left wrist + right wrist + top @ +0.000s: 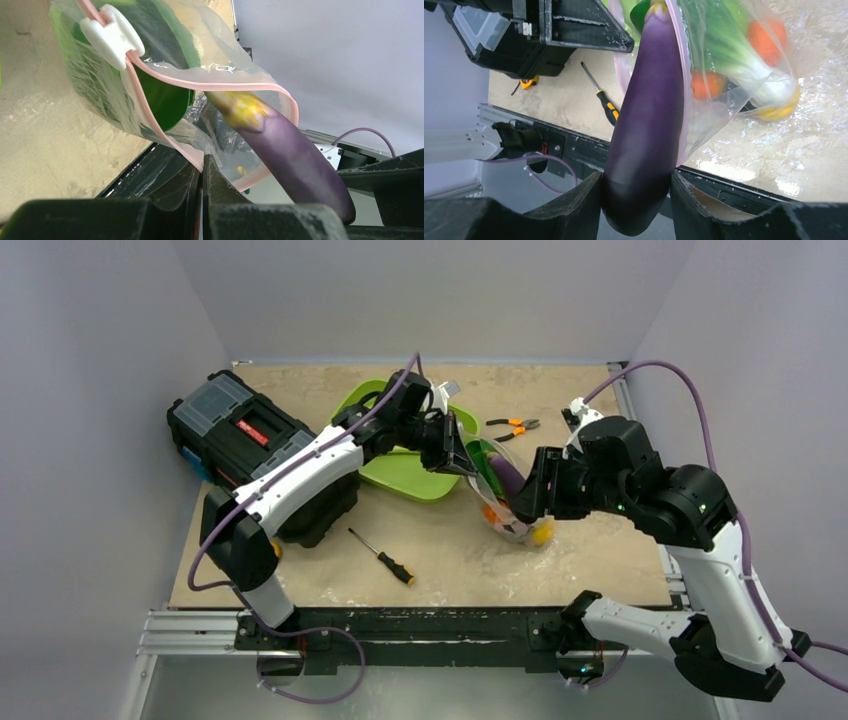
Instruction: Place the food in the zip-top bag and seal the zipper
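The clear zip-top bag (503, 512) hangs above the table between my arms, its mouth held up. My left gripper (204, 167) is shut on the pink zipper (165, 80) at the mouth edge, near the white slider (112, 36). My right gripper (635, 179) is shut on the blunt end of a purple eggplant (649, 110). Its stem end pokes into the open mouth. Inside the bag I see bok choy (734, 55), an orange (766, 35), a yellow lemon (781, 107) and green pieces. In the top view the eggplant (508, 478) slants between both grippers.
The lime-green tray (415, 478) lies behind the bag under the left arm. A black toolbox (250, 440) stands at the left. A screwdriver (385, 558) lies near the front edge and orange-handled pliers (513, 427) at the back.
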Robot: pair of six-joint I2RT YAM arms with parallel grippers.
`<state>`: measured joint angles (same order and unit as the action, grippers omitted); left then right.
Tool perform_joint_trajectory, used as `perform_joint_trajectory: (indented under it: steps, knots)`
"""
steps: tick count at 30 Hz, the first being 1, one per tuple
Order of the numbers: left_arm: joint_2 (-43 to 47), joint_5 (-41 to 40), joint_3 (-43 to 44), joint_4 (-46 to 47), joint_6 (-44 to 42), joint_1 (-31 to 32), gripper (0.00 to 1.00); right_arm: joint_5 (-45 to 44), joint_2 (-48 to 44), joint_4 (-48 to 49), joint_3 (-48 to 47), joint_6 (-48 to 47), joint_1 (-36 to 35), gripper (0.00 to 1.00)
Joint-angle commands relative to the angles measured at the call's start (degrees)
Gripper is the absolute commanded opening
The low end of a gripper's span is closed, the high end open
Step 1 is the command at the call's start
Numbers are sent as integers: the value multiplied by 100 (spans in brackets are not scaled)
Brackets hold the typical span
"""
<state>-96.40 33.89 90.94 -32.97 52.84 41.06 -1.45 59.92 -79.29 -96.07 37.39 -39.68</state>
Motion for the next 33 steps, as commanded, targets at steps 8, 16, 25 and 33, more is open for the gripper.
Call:
perform_joint_trajectory:
  steps: [8,16,25,33]
  knots:
    - [-97,-75,669,-718,-863,-98,0,859,-435,31,530,-339,14,0]
    - [101,131,438,-538,-923,-87,0,936,12,32,615,-261,23,0]
    - [201,457,401,-296,-889,54,0,1069,855,39,165,-326,22,0]
    - [184,466,460,-316,-880,206,0,751,1456,54,-549,-328,124,0]
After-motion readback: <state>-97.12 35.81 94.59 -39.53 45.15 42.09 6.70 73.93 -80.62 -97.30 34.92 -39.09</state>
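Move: Just ahead and to the left of the right hand, which already holds the eggplant by its thick end, the open bag mouth lies about 5 cm forward, 5 cm left and 5 cm below. Inside the bag, the green vegetable's leafy end is some 7 cm forward, 5 cm left; the orange food about 3 cm forward, 3 cm left, well below; the yellow food level, 8 cm right, lower still. From the left hand, pinching the rim, the mouth's middle is roughly 4 cm right and 1 cm forward. Keeping its grip on the eggplant's thick end, the right hand first draws back about 3 cm while sinking, then swings forward and left, still going down to some 5 cm below its start, tipping down roughly 15 degrees to feed the stem end into the bag mouth. The left hand keeps pinching the rim and eases back slightly at the end. ##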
